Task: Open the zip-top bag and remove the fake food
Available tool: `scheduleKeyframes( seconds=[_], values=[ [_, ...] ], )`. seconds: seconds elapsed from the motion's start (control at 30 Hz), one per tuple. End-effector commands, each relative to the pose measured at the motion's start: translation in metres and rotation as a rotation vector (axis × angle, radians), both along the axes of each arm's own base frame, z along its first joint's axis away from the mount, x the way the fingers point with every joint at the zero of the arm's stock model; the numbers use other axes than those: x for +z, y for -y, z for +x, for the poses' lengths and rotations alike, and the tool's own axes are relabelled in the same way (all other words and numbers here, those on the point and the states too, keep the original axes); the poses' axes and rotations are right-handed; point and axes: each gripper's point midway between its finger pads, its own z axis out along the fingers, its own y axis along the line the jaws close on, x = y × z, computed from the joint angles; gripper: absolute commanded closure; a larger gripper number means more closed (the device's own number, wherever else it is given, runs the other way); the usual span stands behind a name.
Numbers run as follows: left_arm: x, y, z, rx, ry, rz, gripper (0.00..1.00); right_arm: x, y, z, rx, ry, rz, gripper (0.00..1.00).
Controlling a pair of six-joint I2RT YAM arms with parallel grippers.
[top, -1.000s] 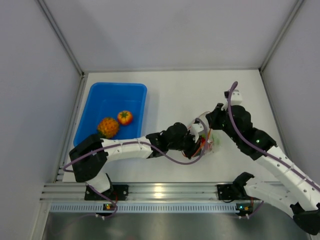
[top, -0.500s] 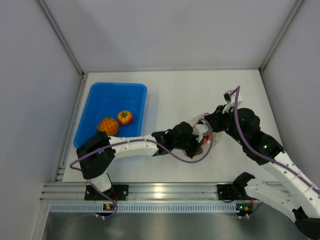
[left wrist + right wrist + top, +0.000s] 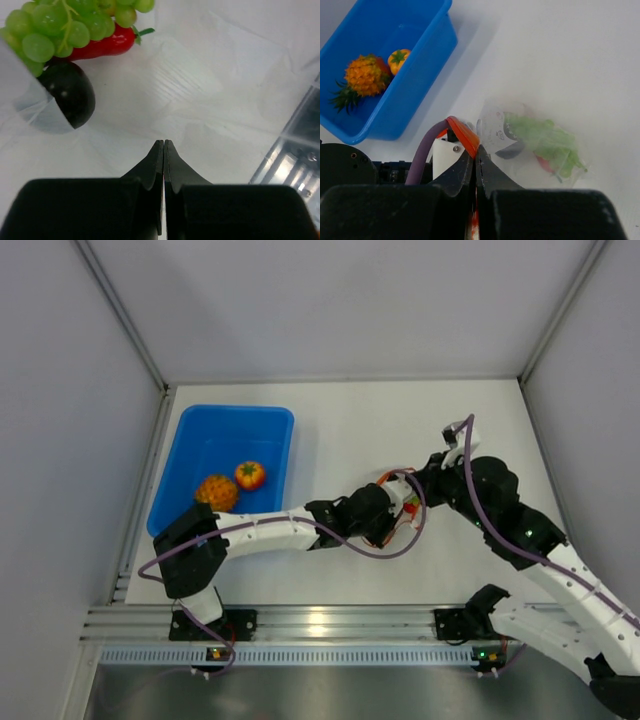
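Note:
The clear zip-top bag (image 3: 408, 508) hangs from my right gripper mid-table. My right gripper (image 3: 476, 150) is shut on its orange zip strip (image 3: 464, 134), which bends up over the jaw tips. My left gripper (image 3: 163, 143) is shut on nothing, with clear film (image 3: 200, 75) spread ahead of it. Inside the bag lies the fake food: green grapes (image 3: 65, 25), a red chili (image 3: 107, 45) and a dark purple piece (image 3: 70, 97). From the right wrist the green pieces (image 3: 545, 137) show through the plastic.
A blue tray (image 3: 235, 412) stands at the left with a pineapple (image 3: 215, 494) and an orange tomato (image 3: 250, 475) in it. The aluminium rail (image 3: 320, 625) runs along the near edge. Grey walls close in both sides and the back.
The left gripper has shifted a little up and left from the near edge. The right wrist has swung in closer to the left gripper. Both stay shut.

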Motion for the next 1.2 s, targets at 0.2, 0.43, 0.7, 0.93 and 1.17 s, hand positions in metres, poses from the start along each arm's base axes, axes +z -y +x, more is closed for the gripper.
scheduleKeyframes(
  seconds=[0.2,0.43,0.7,0.93,1.17],
  values=[
    [0.008,-0.032,0.049,0.367,-0.089,-0.034,0.98,0.014,-0.003,-0.007,0.013,0.034,0.081,1.00],
    [0.023,-0.023,0.057,0.434,-0.123,-0.083,0.84,-0.004,-0.016,-0.013,0.033,-0.063,0.174,1.00],
    [0.016,-0.015,0.074,0.491,-0.122,-0.051,0.68,-0.012,-0.002,-0.009,-0.101,-0.089,0.273,1.00],
    [0.013,-0.002,0.097,0.513,-0.088,-0.024,0.50,-0.017,0.014,-0.007,-0.187,-0.092,0.261,1.00],
    [-0.005,0.016,0.102,0.490,-0.119,0.002,0.47,-0.028,0.023,-0.007,-0.220,-0.105,0.227,1.00]
  ],
)
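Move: Ahead of the empty left hand, inside the bag, the red pepper lies about 11 cm forward, 6 cm to the right and 8 cm below. The grapes lie beside it, some 13 cm ahead and 7 cm right of the left hand, and the dark fruit about 11 cm ahead and 3 cm right, both at much the same depth. From the right hand, already pinching the orange zip edge, the pepper is roughly 7 cm forward, 1 cm right and 25 cm down. Sweeping forward about 9 cm at the bag's open mouth, the left hand swings slightly left, then back right, turns some 25 degrees counter-clockwise and spreads its shut fingers to about half open towards the pepper and grapes. The right hand keeps its pinch on the zip edge, sinks about 3 cm while rolling its left side up, then eases right. ##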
